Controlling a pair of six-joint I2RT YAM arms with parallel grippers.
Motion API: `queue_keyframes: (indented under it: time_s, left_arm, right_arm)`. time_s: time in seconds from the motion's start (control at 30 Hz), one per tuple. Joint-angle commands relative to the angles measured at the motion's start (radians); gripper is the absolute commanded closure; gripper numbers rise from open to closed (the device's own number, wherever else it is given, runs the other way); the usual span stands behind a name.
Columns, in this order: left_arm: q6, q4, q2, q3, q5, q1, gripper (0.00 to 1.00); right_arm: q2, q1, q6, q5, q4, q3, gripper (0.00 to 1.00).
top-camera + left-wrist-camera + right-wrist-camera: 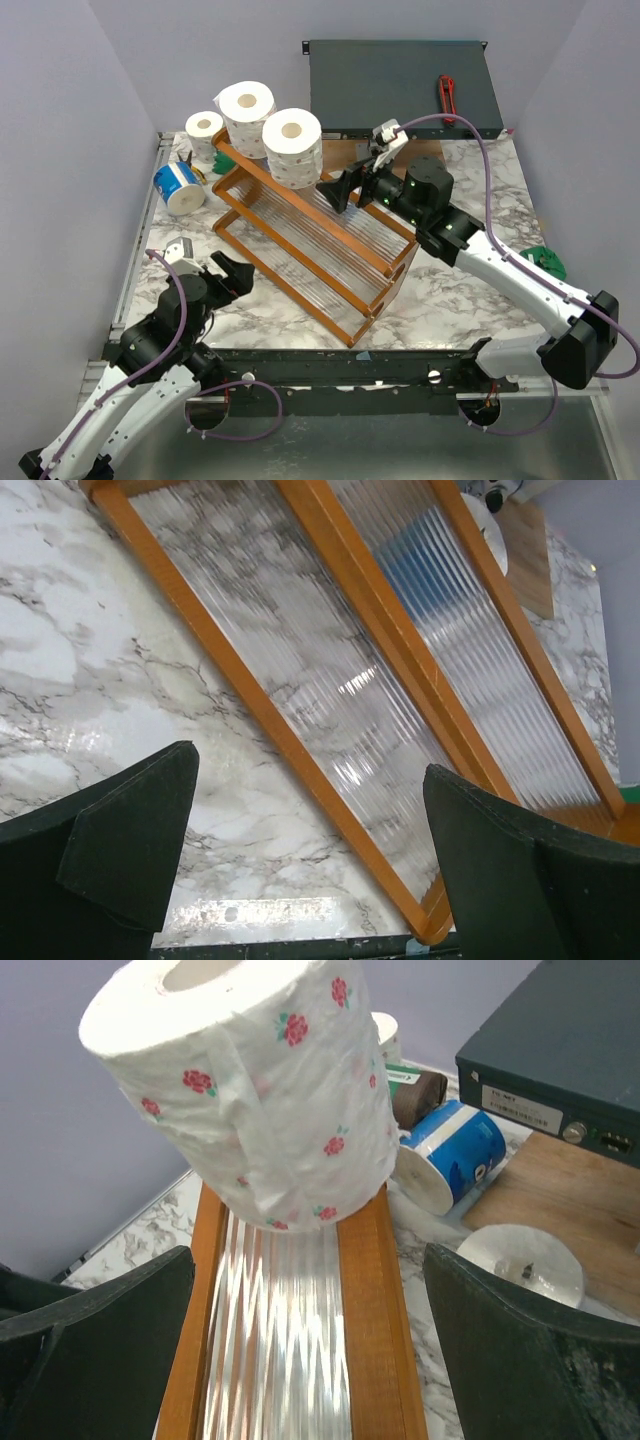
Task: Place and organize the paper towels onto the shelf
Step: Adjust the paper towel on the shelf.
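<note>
The shelf [330, 255] lies diagonally across the marble table. Two flower-printed white paper towels stand at its far-left end, one [246, 112] behind the other [293, 146]. A smaller white roll [204, 127] and a blue-wrapped roll [180, 187] rest on the table beside that end. My right gripper [350, 178] hovers open over the top tier [370, 1300]. The nearer flower-printed roll [250, 1090] stands just ahead of its empty jaws [310, 1310]. My left gripper [230, 277] is open and empty over the table by the shelf's lowest rail [250, 690].
A dark grey metal box [400, 85] with a red-handled tool [447, 95] on it sits at the back. A wooden board [540, 1180] with a clear round object [520, 1265] lies before it. A green item [548, 262] lies at the right edge.
</note>
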Motion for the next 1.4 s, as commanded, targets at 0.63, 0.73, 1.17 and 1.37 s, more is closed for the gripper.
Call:
queue_keyframes:
  time_s: [0.63, 0.73, 1.17, 1.37]
  left_arm:
    - [0.026, 0.104, 0.027, -0.079, 0.13, 0.008, 0.01]
    - [0.032, 0.11, 0.037, -0.076, 0.137, 0.009, 0.01]
    - [0.022, 0.134, 0.045, -0.098, 0.171, 0.012, 0.01]
    - [0.021, 0.138, 0.043, -0.104, 0.176, 0.012, 0.01]
  right_arm:
    - [0.218, 0.06, -0.047, 0.004, 0.11, 0.176, 0.0]
    - [0.224, 0.059, -0.037, 0.014, 0.112, 0.178, 0.01]
    - [0.25, 0.06, 0.026, -0.017, 0.132, 0.193, 0.04]
    - [0.273, 0.059, 0.053, -0.028, 0.14, 0.215, 0.06]
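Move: From the right hand, the nearer paper towel roll standing on the shelf is about 5 cm ahead, 8 cm left and its middle some 3 cm higher. The far roll beside it stands about 11 cm ahead and 17 cm left, at the same height; the dark box is roughly 20 cm ahead and 14 cm right, slightly lower. From the left hand, the nearer roll lies some 20 cm ahead, 12 cm right and 17 cm up. Sliding nearly level to its left and somewhat forward, about 7 cm in all, the right hand brings its wide-open fingers around the lower part of the nearer paper towel roll, quickly at first, then creeping; they barely begin to narrow and seem to touch its side. Meanwhile the left hand drifts about 3 cm right and 3 cm down, empty. ##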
